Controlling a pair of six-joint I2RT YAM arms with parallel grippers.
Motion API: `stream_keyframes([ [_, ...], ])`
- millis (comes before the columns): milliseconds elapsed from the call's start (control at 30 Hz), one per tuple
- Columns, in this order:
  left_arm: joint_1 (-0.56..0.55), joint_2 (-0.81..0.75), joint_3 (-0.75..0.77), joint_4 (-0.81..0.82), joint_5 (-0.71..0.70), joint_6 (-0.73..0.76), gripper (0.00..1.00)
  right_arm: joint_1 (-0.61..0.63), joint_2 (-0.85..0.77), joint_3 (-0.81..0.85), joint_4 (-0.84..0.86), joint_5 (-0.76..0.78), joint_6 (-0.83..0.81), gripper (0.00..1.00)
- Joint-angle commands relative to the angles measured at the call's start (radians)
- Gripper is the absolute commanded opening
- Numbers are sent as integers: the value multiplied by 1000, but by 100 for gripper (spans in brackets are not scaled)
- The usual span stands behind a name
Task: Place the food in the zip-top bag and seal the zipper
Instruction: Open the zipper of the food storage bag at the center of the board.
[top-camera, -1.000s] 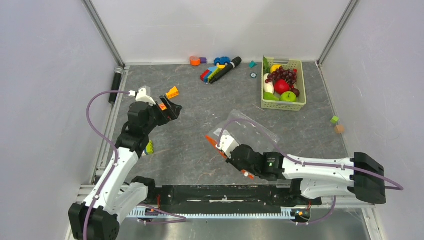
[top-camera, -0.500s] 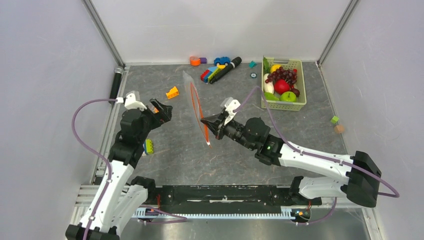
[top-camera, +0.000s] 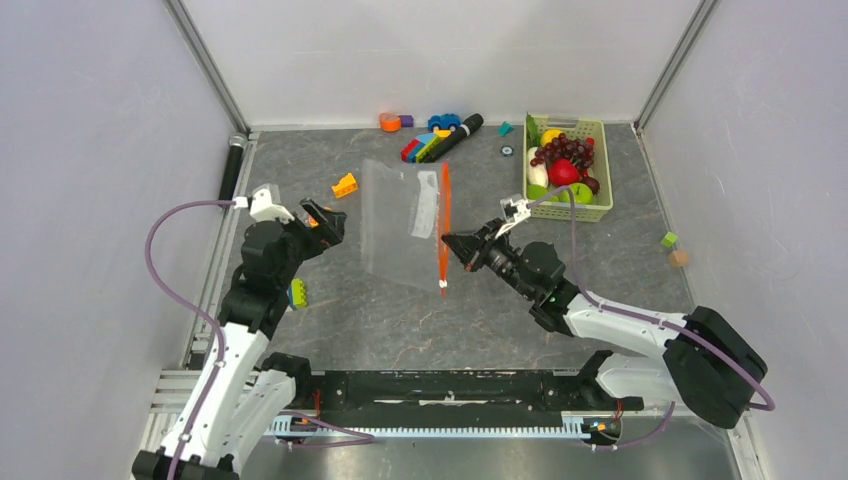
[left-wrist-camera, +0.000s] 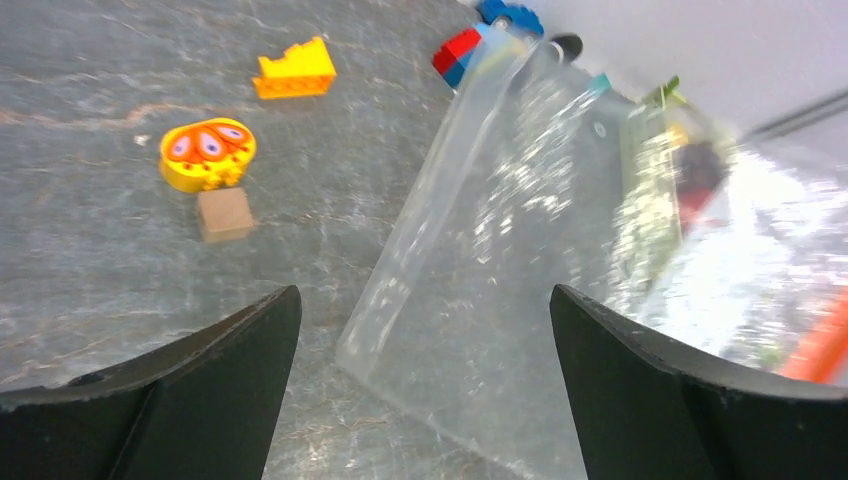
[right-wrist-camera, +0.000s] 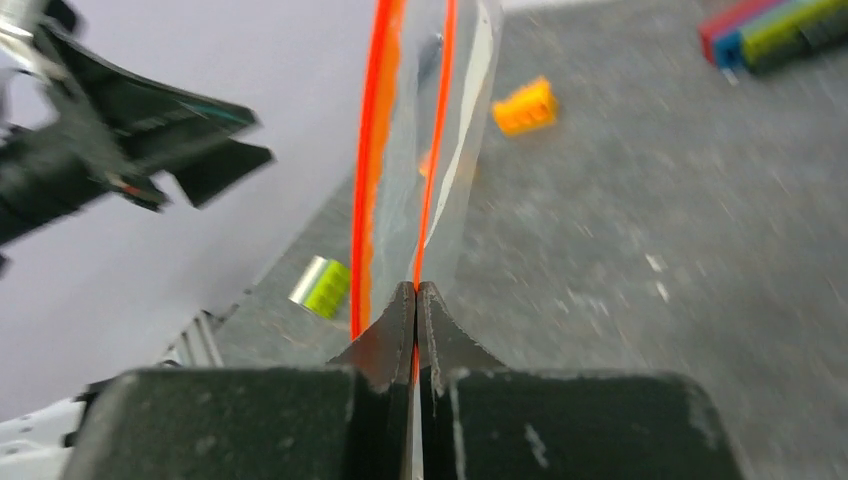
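The clear zip-top bag (top-camera: 402, 222) is held up off the table at mid-table. My right gripper (top-camera: 447, 240) is shut on its red-orange zipper (top-camera: 444, 205). In the right wrist view the jaws (right-wrist-camera: 415, 290) pinch one zipper strip (right-wrist-camera: 437, 120), and the other strip (right-wrist-camera: 368, 180) stands apart, so the mouth gapes. A small white slider (top-camera: 441, 287) sits at the zipper's near end. My left gripper (top-camera: 325, 222) is open and empty, left of the bag. In the left wrist view the bag (left-wrist-camera: 520, 230) fills the space ahead of the gripper (left-wrist-camera: 422, 295). The food (top-camera: 562, 165) lies in the basket.
The pale green basket (top-camera: 566, 212) stands at the back right. Toy blocks (top-camera: 425, 147) and a black marker (top-camera: 457, 134) lie along the back. A yellow block (left-wrist-camera: 293, 72), an orange-slice toy (left-wrist-camera: 208, 155) and a brown cube (left-wrist-camera: 224, 213) lie near my left gripper. Small cubes (top-camera: 670, 240) lie at the right.
My right gripper has lifted the bag from the near middle and carried it back and to the left, turning it so the zipper faces right. The left arm shifted slightly, then stayed still.
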Motion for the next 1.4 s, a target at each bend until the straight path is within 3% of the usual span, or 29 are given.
stream_keyframes([
  [0,3,85,3,106,183,-53,100,-11,-52,-82,-28,138,76,0],
  [100,-18,166,19,150,285,-69,100,-10,-63,-73,-86,162,42,0],
  [167,-69,208,39,148,281,-64,100,-11,-71,-87,-86,185,38,0],
  [433,-375,318,141,114,54,4,100,-11,-92,-99,-122,225,-3,0],
  [1200,-618,619,355,121,-29,62,100,-10,-75,-104,-160,136,-7,0],
  [1367,-661,670,419,72,-122,101,100,-8,-104,-105,-181,137,-32,0],
])
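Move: The orange zipper, already pinched near its middle by the right hand, hangs about 22 cm to the left hand's right, roughly level with it in reach and height. Its white slider is at the strip's near end, some 12 cm back and 21 cm right of the left hand; the bag's white label lies about 4 cm ahead and 17 cm right. From the right hand, the zipper's middle is about 2 cm ahead, neither left nor right. Open left hand sweeps some 24 cm right towards the zipper; right hand, still pinching it, sinks 7 cm. ##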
